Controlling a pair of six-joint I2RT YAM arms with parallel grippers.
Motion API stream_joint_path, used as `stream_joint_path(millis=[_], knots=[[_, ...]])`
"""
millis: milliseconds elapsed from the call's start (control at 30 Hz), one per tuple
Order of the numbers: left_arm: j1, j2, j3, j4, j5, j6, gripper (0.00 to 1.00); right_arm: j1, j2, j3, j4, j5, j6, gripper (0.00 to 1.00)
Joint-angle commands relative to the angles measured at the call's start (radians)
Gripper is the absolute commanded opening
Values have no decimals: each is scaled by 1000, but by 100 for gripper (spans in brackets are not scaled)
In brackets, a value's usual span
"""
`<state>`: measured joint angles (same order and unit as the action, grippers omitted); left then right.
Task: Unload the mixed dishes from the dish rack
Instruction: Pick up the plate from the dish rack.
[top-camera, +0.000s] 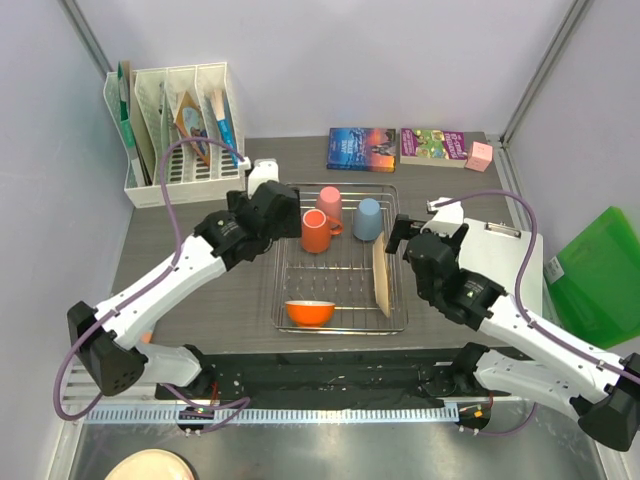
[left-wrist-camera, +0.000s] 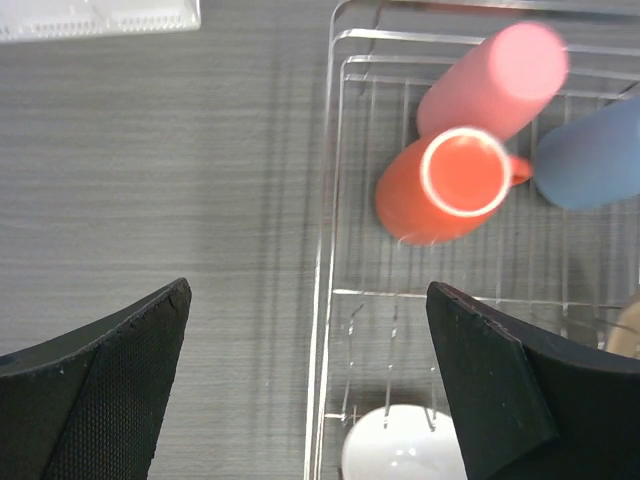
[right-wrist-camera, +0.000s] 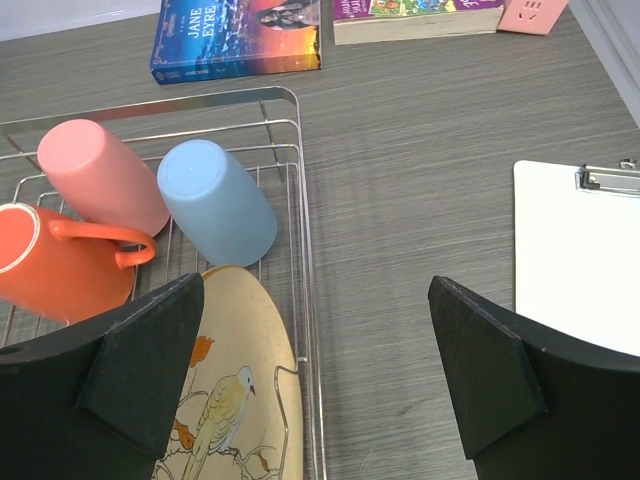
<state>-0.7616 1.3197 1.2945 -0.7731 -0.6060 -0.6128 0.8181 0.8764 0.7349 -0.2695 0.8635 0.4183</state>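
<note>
The silver wire dish rack (top-camera: 342, 274) stands mid-table. In it are an orange handled mug (top-camera: 316, 232), a pink cup (top-camera: 329, 203), a light blue cup (top-camera: 367, 219), an orange bowl (top-camera: 310, 313) and a cream floral plate (top-camera: 381, 280) on edge at the right side. My left gripper (top-camera: 288, 212) is open and empty, above the rack's left rim (left-wrist-camera: 322, 250), with the mug (left-wrist-camera: 462, 185) ahead and the bowl's white inside (left-wrist-camera: 400, 446) below. My right gripper (top-camera: 404, 236) is open and empty over the rack's right rim (right-wrist-camera: 305, 260), with the plate (right-wrist-camera: 235, 400) by its left finger.
A white file organiser (top-camera: 180, 125) stands at the back left. Two books (top-camera: 361, 148) (top-camera: 432, 146) and a pink block (top-camera: 480, 155) lie at the back. A white clipboard (top-camera: 500, 255) lies right of the rack, and a green folder (top-camera: 595, 275) lies beyond it.
</note>
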Motion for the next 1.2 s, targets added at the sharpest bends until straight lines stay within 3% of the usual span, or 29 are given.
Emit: stream_joint_path(millis=[0,100,333,433,700,867,1167], knots=[[-31,45,124,-1,-109,45,100,3,-24,47,12,36,13,100],[-44,96,170,-46,-136,45,100,1,-10,99,-40,-38,14,99],[-45,108,128,-40,-101,10,100,3,99,254,-239,-345,19,81],[-44,96,105,-34,-94,2,100,3,125,267,-264,-405,27,79],[-44,64,58,-34,-86,-11,100,1,168,242,-275,-455,57,67],[-45,58,39,-29,-75,-19,100,3,180,230,-292,-471,71,45],[-44,69,23,-29,-54,-30,99,3,223,233,-349,-492,77,44]])
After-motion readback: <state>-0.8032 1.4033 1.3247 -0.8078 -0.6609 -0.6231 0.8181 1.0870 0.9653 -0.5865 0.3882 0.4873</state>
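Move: From the right hand the plate, standing on edge in the dish rack, lies about 9 cm left, 8 back and 12 below. The blue cup is some 12 cm farther out than the plate and 4 left of it; the orange mug sits about 11 cm farther out than the plate and 16 left of it. From the left hand the plate is roughly 28 cm right and 13 back. Right hand swings 8 cm left to the plate, then sinks about 6, tipping down, fingers half-closing astride its rim. ##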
